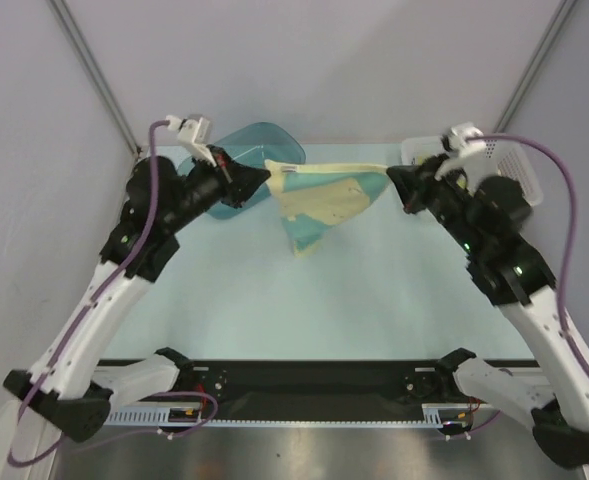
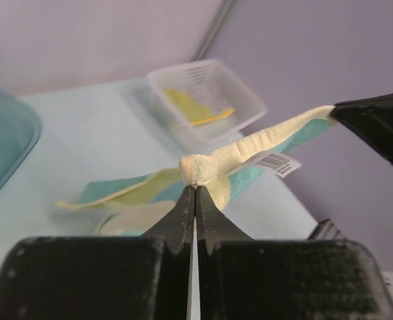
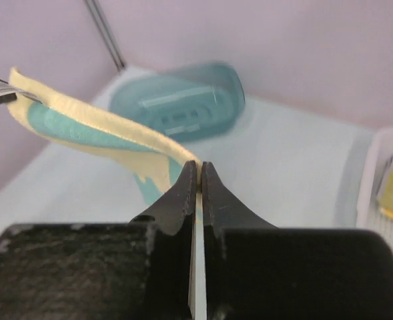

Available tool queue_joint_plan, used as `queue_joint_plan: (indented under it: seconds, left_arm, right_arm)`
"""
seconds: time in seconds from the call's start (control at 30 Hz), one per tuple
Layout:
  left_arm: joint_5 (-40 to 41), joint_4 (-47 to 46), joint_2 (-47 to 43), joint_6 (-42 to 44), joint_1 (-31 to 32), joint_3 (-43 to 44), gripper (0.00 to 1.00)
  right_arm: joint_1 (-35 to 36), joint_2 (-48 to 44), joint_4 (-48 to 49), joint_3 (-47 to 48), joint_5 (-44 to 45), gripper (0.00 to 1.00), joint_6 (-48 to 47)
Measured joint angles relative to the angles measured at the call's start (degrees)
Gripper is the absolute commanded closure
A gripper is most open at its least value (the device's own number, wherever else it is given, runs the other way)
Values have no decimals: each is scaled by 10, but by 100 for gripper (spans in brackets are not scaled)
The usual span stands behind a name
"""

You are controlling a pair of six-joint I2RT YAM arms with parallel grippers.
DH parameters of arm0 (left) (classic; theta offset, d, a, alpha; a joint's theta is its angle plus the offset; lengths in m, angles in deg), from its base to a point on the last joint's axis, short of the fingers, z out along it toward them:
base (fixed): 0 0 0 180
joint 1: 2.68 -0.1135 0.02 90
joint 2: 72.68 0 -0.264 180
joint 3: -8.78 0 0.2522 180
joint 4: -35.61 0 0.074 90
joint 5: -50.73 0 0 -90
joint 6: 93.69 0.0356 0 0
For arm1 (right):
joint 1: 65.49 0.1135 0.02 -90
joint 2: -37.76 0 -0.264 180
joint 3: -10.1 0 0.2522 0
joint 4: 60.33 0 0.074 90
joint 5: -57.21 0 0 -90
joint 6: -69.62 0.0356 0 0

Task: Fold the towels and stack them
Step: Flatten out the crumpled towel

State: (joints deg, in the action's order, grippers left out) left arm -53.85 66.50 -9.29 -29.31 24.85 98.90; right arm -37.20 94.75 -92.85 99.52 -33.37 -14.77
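A cream-with-teal towel point(image 1: 324, 200) hangs stretched in the air between both arms above the back of the table. My left gripper point(image 1: 267, 172) is shut on its left top corner, where a small white tag point(image 2: 278, 163) sticks out. My right gripper point(image 1: 392, 178) is shut on the opposite top corner. In the left wrist view the towel point(image 2: 229, 160) bunches at my left gripper point(image 2: 195, 186) and runs up right to the other arm's black fingers point(image 2: 376, 123). From the right wrist the towel point(image 3: 89, 123) stretches left from my right gripper point(image 3: 198, 164). A yellow towel point(image 2: 191, 107) lies in the basket.
A teal plastic tub point(image 1: 251, 150) lies at the back left, behind the left gripper. A white mesh basket point(image 1: 509, 165) stands at the back right, by the right arm. Grey walls enclose the pale table point(image 1: 304, 300).
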Motion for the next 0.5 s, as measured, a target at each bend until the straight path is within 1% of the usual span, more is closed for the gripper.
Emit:
queue_joint_plan:
  seconds: [0.1, 0.2, 0.33, 0.5]
  left_arm:
    - [-9, -25, -69, -5, 57, -15, 100]
    - [-1, -28, -111, -14, 130, -17, 100]
    - [31, -22, -130, -19, 187, -15, 100]
    - [111, 19, -108, -19, 206, -2, 100]
  right_arm:
    - [13, -105, 23, -41, -9, 100, -2]
    - [14, -168, 25, -28, -25, 100, 4]
    - [15, -177, 26, 5, -52, 100, 14]
    - [16, -155, 27, 6, -43, 100, 18]
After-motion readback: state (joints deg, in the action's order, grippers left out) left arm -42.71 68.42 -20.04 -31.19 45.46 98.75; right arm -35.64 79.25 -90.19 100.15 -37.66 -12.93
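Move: Both hands already pinch neighbouring corners of the towel, high over bare table some 41 cm straight below them. The towel's hanging middle lies roughly 8 cm right, 2 cm ahead and 12 cm below the left hand, and about 9 cm left, 2 cm ahead and 14 cm below the right. The empty teal bin is about 26 cm ahead and 11 cm left of the left hand, the white basket 23 cm ahead and 23 cm right of the right hand, both near table level. Keeping shut on their corners, both hands snatch the towel's top edge back towards the bases by about 12 cm, away from the teal bin and white basket, while rising 7 to 10 cm; the right fingers tip up some 15 to 20 degrees, the left ones about 10 while swinging clockwise. The pull then runs out and both hands turn back, easing forward and a little down by some 1 to 2 cm, with the towel's edge still stretched between them and their wrists starting to untwist. ##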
